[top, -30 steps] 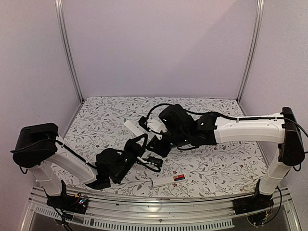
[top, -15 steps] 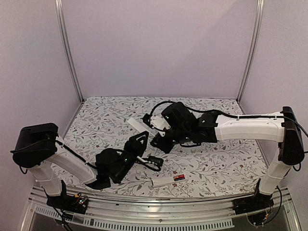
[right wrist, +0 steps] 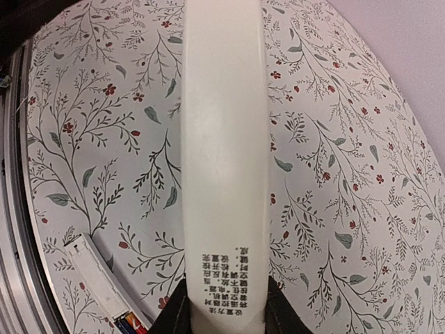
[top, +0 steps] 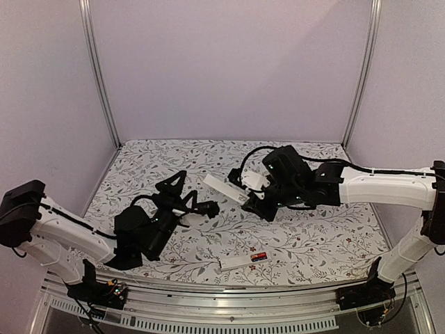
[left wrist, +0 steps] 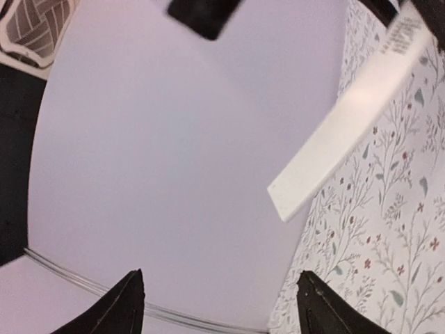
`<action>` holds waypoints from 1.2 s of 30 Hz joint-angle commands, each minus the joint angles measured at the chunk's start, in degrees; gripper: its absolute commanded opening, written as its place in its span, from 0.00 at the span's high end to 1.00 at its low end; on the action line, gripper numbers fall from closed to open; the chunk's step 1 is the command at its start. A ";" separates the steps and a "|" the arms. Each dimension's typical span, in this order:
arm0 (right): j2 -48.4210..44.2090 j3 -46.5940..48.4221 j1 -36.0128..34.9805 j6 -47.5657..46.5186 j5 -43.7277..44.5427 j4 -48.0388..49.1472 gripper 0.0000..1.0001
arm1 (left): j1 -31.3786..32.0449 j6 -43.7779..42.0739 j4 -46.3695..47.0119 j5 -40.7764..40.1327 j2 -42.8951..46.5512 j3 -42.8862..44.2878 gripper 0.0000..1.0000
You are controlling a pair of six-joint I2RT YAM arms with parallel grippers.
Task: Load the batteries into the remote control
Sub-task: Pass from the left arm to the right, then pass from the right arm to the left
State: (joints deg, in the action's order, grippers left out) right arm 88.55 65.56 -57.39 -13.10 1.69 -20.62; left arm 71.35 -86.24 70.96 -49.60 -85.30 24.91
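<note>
My right gripper [top: 252,197] is shut on a thin white strip [top: 222,186] with black print at its held end, which looks like the cover, and holds it above the table's middle. The strip fills the right wrist view [right wrist: 224,139], pinched between the fingers [right wrist: 174,313]. Its free end shows in the left wrist view [left wrist: 348,125]. My left gripper [top: 206,207] is open and empty, raised and pointing at the strip's free end [left wrist: 222,309]. The white remote control [top: 240,261] lies near the front edge, with a red-and-black battery [top: 259,257] in its right end. It also shows in the right wrist view [right wrist: 97,285].
The table is covered by a floral cloth [top: 313,236]. Purple walls and metal posts [top: 101,76] close in the back and sides. A metal rail [top: 229,306] runs along the front edge.
My right arm has carried the strip to the right and a little back. My left arm has pulled back to the left and lifted, its open gripper now pointing at the strip.
</note>
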 commanded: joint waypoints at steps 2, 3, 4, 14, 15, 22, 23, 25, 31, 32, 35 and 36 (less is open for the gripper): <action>-5.60 -2.34 0.61 -15.36 -4.40 -4.23 0.84 | -2.24 51.09 -47.36 14.79 19.84 7.88 0.26; -6.18 -2.22 0.61 -16.49 -4.54 -5.04 0.84 | -3.58 56.04 -51.26 20.19 22.97 8.55 0.26; -6.46 -2.17 0.61 -17.92 -4.81 -5.93 0.84 | -4.69 59.58 -52.88 24.11 26.09 8.60 0.27; -8.79 -1.78 -0.51 -31.89 -2.95 -9.58 0.83 | -14.12 84.45 -62.61 57.81 28.77 14.24 0.22; -8.90 -1.49 -0.92 -32.95 -2.25 -9.72 0.83 | -15.68 85.79 -63.27 61.78 28.52 14.62 0.22; -10.52 -0.85 -2.18 -40.98 -0.09 -8.43 0.83 | -27.68 100.38 -62.27 81.21 24.72 16.56 0.21; -10.71 -0.92 -2.20 -42.46 0.15 -7.63 0.83 | -28.11 101.41 -61.92 83.72 23.42 16.89 0.21; -11.17 -1.10 -2.21 -44.36 0.94 -6.03 0.83 | -28.18 102.76 -61.89 88.27 20.46 18.05 0.21; -10.37 -1.06 -2.21 -50.26 2.28 -3.15 0.83 | -28.09 105.38 -61.96 94.03 14.28 21.69 0.22; -10.19 -1.05 -2.20 -50.90 2.43 -2.77 0.83 | -28.11 105.52 -61.91 94.41 13.72 21.94 0.22; -9.65 -0.78 -2.18 -52.90 2.30 -1.87 0.83 | -28.06 106.11 -61.91 94.63 12.55 22.45 0.24; -9.49 -0.58 -2.20 -53.30 2.19 -1.69 0.83 | -28.08 106.30 -61.91 94.79 11.99 22.61 0.27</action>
State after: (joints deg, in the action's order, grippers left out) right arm 78.32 64.01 -59.24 -62.35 3.16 -24.47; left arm 43.46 18.09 9.10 41.80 -71.99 45.69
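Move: The battery cover, already pinched by the right hand, has its middle about 12 cm to the right of the open left hand, 1 cm ahead and 4 cm lower. From the right hand, the cover's middle is some 7 cm left, 3 cm ahead and slightly above. The open remote control with its batteries lies about 14 cm back, 2 cm left and 15 cm below the right hand; from the left hand it is 14 cm back, 17 cm right and 21 cm below. Up first, nearly 10 cm clear of the cover, then back down, rightward and somewhat back, the open left hand swings its fingers round from forward to point right at the cover's free end. The right hand keeps its pinch, eases back and right, then rises about 5 cm, rolling some 50 degrees counter-clockwise about its fingers. ##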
